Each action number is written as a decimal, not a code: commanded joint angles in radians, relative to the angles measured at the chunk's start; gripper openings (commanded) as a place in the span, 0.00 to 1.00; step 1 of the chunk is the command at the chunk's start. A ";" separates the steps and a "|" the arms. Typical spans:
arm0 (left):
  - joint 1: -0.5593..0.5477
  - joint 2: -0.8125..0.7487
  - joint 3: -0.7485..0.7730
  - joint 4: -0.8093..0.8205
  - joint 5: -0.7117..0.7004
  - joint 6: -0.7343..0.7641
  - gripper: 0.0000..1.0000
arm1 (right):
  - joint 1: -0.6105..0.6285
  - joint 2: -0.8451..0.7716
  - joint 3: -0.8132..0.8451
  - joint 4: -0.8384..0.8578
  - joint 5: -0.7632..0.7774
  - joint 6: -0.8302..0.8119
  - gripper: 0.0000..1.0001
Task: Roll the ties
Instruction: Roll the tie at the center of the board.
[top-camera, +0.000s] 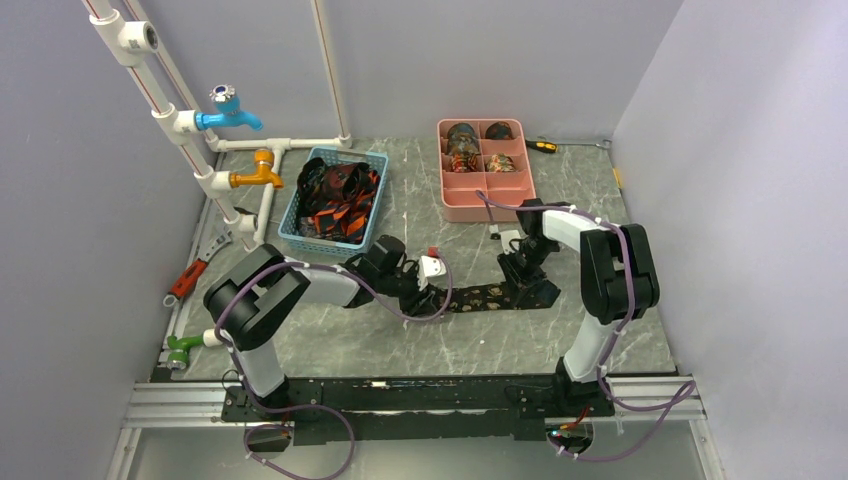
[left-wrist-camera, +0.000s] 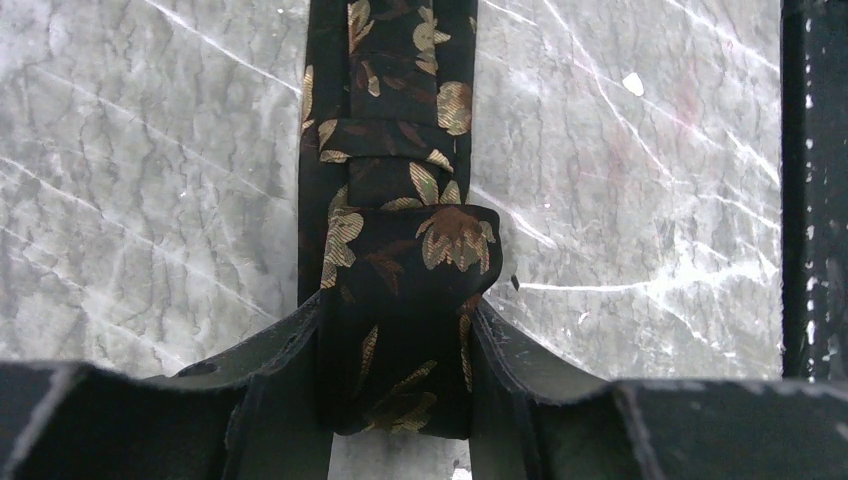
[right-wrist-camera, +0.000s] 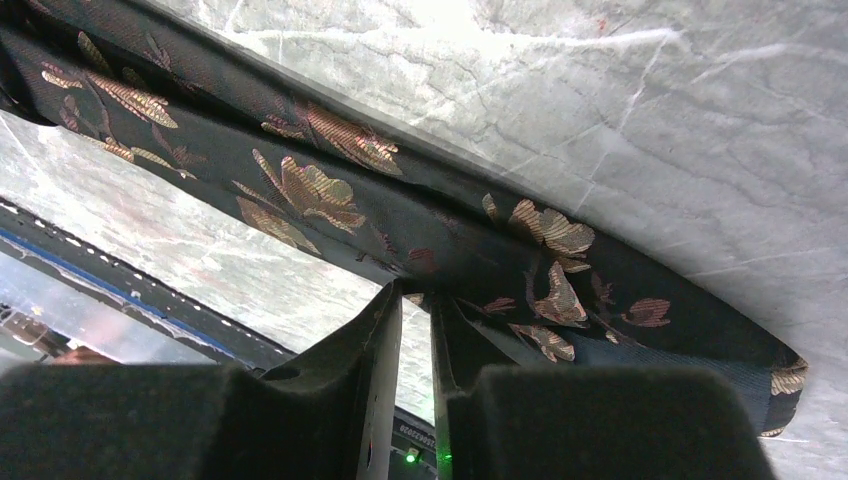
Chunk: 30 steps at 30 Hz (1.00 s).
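Observation:
A dark tie (top-camera: 495, 296) with gold leaf patterns lies flat on the grey marbled table between my two grippers. At its left end my left gripper (top-camera: 428, 290) is shut on the tie's folded-over end (left-wrist-camera: 455, 240). That end sits as a thick wad between the jaws of the left gripper (left-wrist-camera: 400, 380), and the rest of the strip runs away from the wrist camera. At the other end my right gripper (top-camera: 520, 275) is low over the tie (right-wrist-camera: 320, 190). The right gripper (right-wrist-camera: 415, 300) has its jaws nearly together, and their tips are at the near edge of the fabric.
A blue basket (top-camera: 300, 222) at the back left holds several loose ties (top-camera: 340, 195). A pink compartment tray (top-camera: 487, 203) at the back holds rolled ties (top-camera: 462, 142). White pipes with taps (top-camera: 228, 110) and a red wrench (top-camera: 190, 275) line the left side. A screwdriver (top-camera: 541, 146) lies beside the tray.

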 joint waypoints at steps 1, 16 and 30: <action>0.008 0.043 -0.018 -0.085 -0.084 -0.103 0.12 | 0.001 0.046 0.003 0.024 0.074 -0.032 0.20; -0.015 0.075 -0.010 -0.129 -0.183 -0.039 0.13 | 0.006 -0.191 0.103 0.014 -0.413 0.105 0.56; -0.026 0.089 0.009 -0.157 -0.184 -0.029 0.17 | 0.179 -0.110 -0.089 0.549 -0.586 0.653 0.61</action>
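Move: The rolled end of the tie, held in the left hand's fingers, lies about 27 cm to the right hand's left, some 2 cm farther out and a couple of centimetres higher. The loose stretch of tie is centred about 6 cm left and 1 cm ahead of the right hand, at its height; the pink organizer sits some 42 cm ahead and 7 cm left. For the left hand the roll is right between its fingertips. The opening right hand swings some 14 cm left, arching up off the tie, towards the left hand's roll. ##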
